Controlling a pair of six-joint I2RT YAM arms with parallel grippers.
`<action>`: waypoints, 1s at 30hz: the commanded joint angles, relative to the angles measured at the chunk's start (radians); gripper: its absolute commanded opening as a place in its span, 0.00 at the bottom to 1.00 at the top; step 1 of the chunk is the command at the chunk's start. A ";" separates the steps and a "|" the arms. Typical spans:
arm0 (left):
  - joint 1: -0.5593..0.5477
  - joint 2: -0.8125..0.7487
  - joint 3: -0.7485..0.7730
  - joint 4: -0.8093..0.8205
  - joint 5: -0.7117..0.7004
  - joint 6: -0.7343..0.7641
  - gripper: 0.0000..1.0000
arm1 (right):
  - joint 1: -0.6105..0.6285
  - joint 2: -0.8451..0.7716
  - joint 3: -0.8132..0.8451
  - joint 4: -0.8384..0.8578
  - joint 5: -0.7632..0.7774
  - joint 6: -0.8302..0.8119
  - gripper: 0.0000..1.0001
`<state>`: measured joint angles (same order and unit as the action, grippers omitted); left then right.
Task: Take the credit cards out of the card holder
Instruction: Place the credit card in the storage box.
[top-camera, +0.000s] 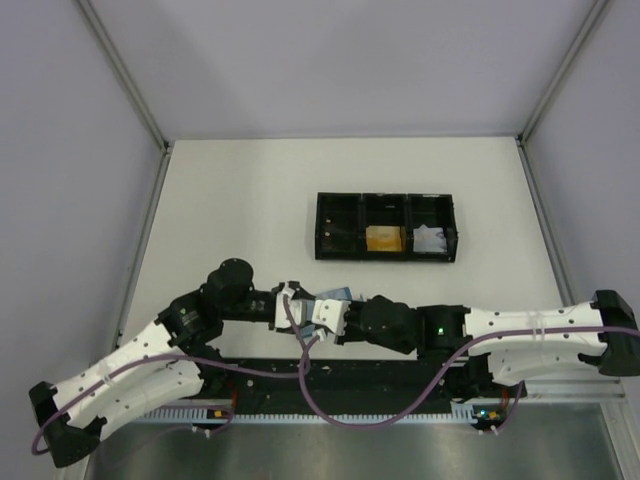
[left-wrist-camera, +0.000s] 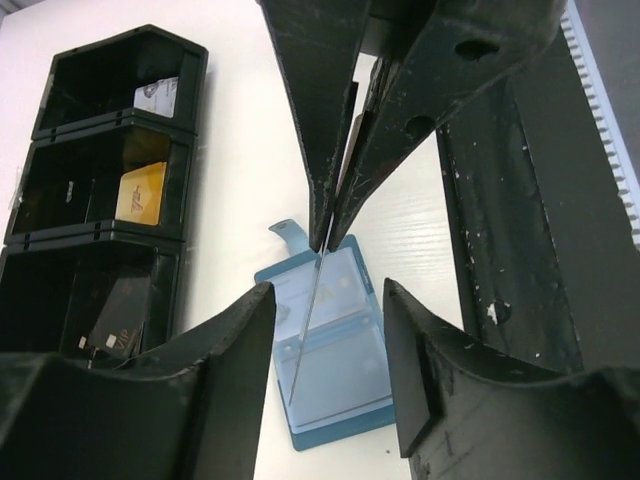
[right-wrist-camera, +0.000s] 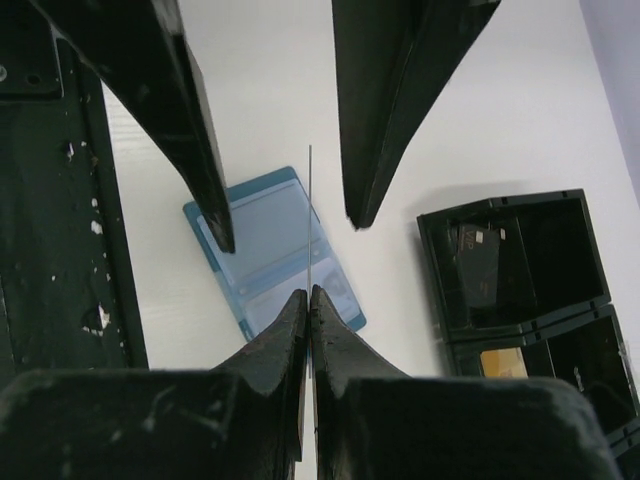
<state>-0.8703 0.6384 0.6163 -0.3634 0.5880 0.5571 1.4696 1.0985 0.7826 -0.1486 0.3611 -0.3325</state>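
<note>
The teal-blue card holder lies open and flat on the white table, its lighter slotted faces up; it also shows in the right wrist view. My right gripper is shut on a thin credit card, seen edge-on and held above the holder. My left gripper is open, one finger on each side of that card's free end, not touching it. From above, both grippers meet over the holder. An orange-gold card and a black card lie in the tray.
The long black three-compartment tray stands behind the grippers at mid-table, with a white card in its right compartment. A black rail runs along the near edge between the arm bases. Grey walls enclose the table on three sides.
</note>
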 joint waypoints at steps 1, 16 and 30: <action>-0.001 0.056 0.059 0.007 0.058 0.082 0.47 | -0.011 -0.031 0.063 0.014 -0.028 -0.016 0.00; 0.005 -0.017 -0.007 0.159 -0.063 -0.083 0.00 | -0.127 -0.107 0.052 0.085 -0.213 0.081 0.19; 0.020 -0.280 -0.400 1.064 -0.418 -0.794 0.00 | -0.498 -0.253 -0.166 0.559 -0.829 0.472 0.54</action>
<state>-0.8551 0.3614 0.3222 0.2768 0.2775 0.0444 1.0336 0.8349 0.6689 0.1833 -0.2436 -0.0223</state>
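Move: The dark credit card, held by its end in the right fingers, has its middle about 2 cm right of the still-open left hand, level in reach and 1 cm below; from the right hand it is some 3 cm left, 1 cm ahead, 1 cm below. From the left hand, the card holder lies about 4 cm ahead, 2 cm right and 13 cm down; the storage box some 24 cm ahead, 17 cm right, 11 cm down. Left pinches the card and, as the right releases, swings it up 7 cm and forward; right rises 10. ##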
